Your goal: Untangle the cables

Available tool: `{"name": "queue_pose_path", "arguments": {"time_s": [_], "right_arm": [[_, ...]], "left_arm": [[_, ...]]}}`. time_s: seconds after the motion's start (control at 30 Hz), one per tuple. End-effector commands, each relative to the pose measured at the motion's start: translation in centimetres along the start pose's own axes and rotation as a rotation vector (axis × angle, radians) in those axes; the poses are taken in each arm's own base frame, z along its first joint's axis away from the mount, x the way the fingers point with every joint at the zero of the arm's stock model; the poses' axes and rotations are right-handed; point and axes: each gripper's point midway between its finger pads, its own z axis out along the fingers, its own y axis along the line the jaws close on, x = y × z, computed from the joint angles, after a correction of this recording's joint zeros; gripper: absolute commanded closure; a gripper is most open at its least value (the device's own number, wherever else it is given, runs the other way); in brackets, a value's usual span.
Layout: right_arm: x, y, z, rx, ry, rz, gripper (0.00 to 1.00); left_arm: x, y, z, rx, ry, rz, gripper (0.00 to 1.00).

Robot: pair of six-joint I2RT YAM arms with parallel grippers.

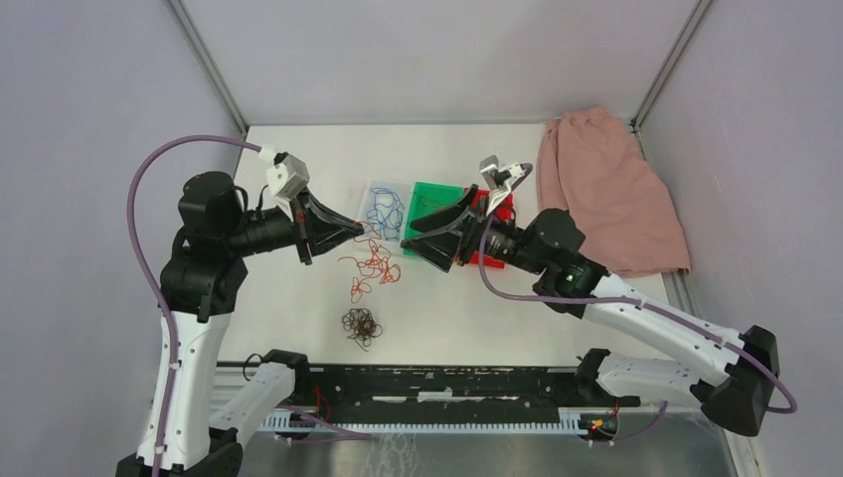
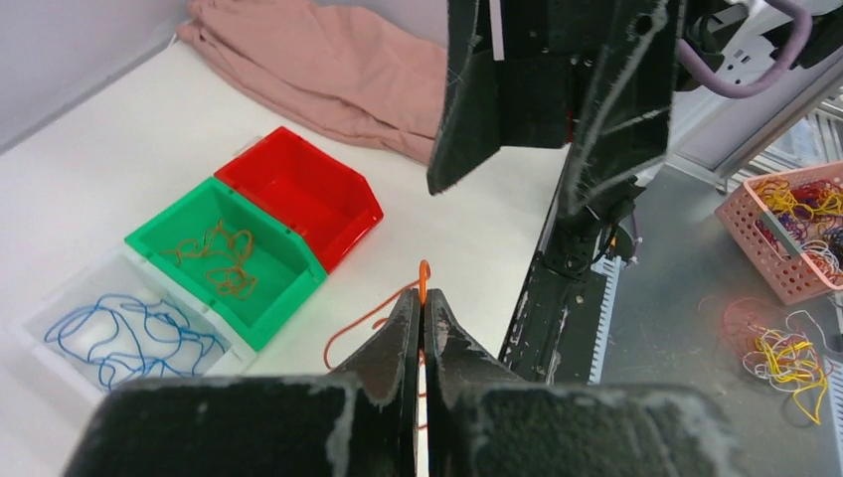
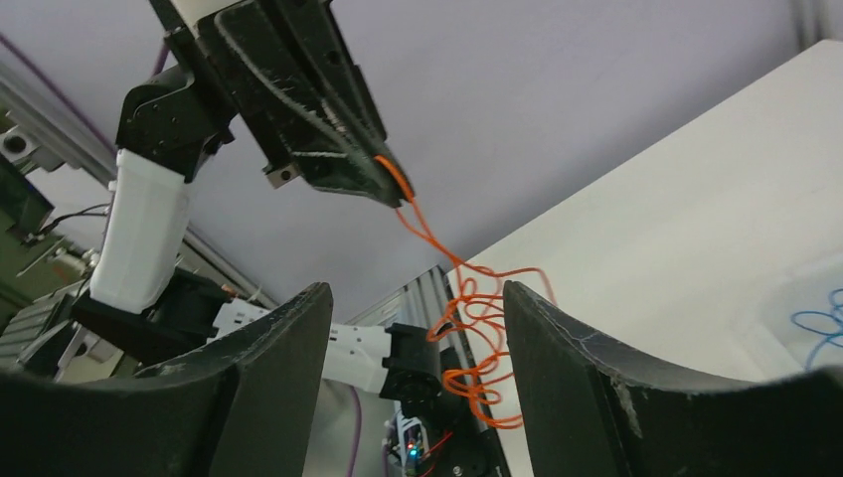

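My left gripper (image 1: 358,228) (image 2: 422,301) is shut on one end of an orange-red cable (image 1: 373,263) (image 2: 423,273), lifted above the table. The rest of that cable (image 3: 475,328) hangs down in curly loops. My right gripper (image 1: 418,243) (image 3: 413,293) is open, facing the left gripper (image 3: 390,187), and the dangling loops show between its fingers without touching them. A dark clump of cable (image 1: 360,325) lies on the table nearer the arm bases. Blue cable (image 1: 383,209) (image 2: 119,333) lies in a clear bin (image 2: 35,318). A brownish-orange cable (image 2: 221,256) lies in the green bin (image 1: 430,196) (image 2: 288,288).
A red bin (image 2: 298,189) stands beside the green one, mostly hidden under my right arm in the top view. A pink cloth (image 1: 608,189) (image 2: 328,60) lies at the back right. Off the table stand a pink basket (image 2: 795,229) of cables and loose cables (image 2: 785,353).
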Motion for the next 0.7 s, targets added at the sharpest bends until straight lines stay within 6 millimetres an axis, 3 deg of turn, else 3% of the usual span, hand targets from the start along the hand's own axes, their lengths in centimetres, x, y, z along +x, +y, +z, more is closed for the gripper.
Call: {"name": "queue_pose_path", "arguments": {"time_s": [0.0, 0.37, 0.67], "right_arm": [[-0.8, 4.8, 1.5, -0.195, 0.013, 0.015, 0.3], [0.6, 5.0, 3.6, -0.24, 0.033, 0.032, 0.3], [1.9, 4.0, 4.9, -0.216, 0.071, 0.007, 0.3]], "left_arm": [[-0.8, 0.9, -0.1, -0.083, -0.05, -0.037, 0.97], [-0.1, 0.4, 0.2, -0.053, -0.044, -0.14, 0.97], [0.0, -0.1, 0.3, -0.024, -0.038, -0.182, 0.97]]}}
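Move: From the open right hand, the orange strand just under the left fingertips lies about 8 cm left, 1 cm ahead and 2 cm lower. On the table some 38 cm below the right hand, the brown tangle lies 12 cm left and 3 cm back, the white bin 22 cm ahead and 8 cm left. From the left hand the strand is straight below, about 2 cm. The open right hand goes about 5 cm left, slightly back, towards the orange strand kept in the left. ##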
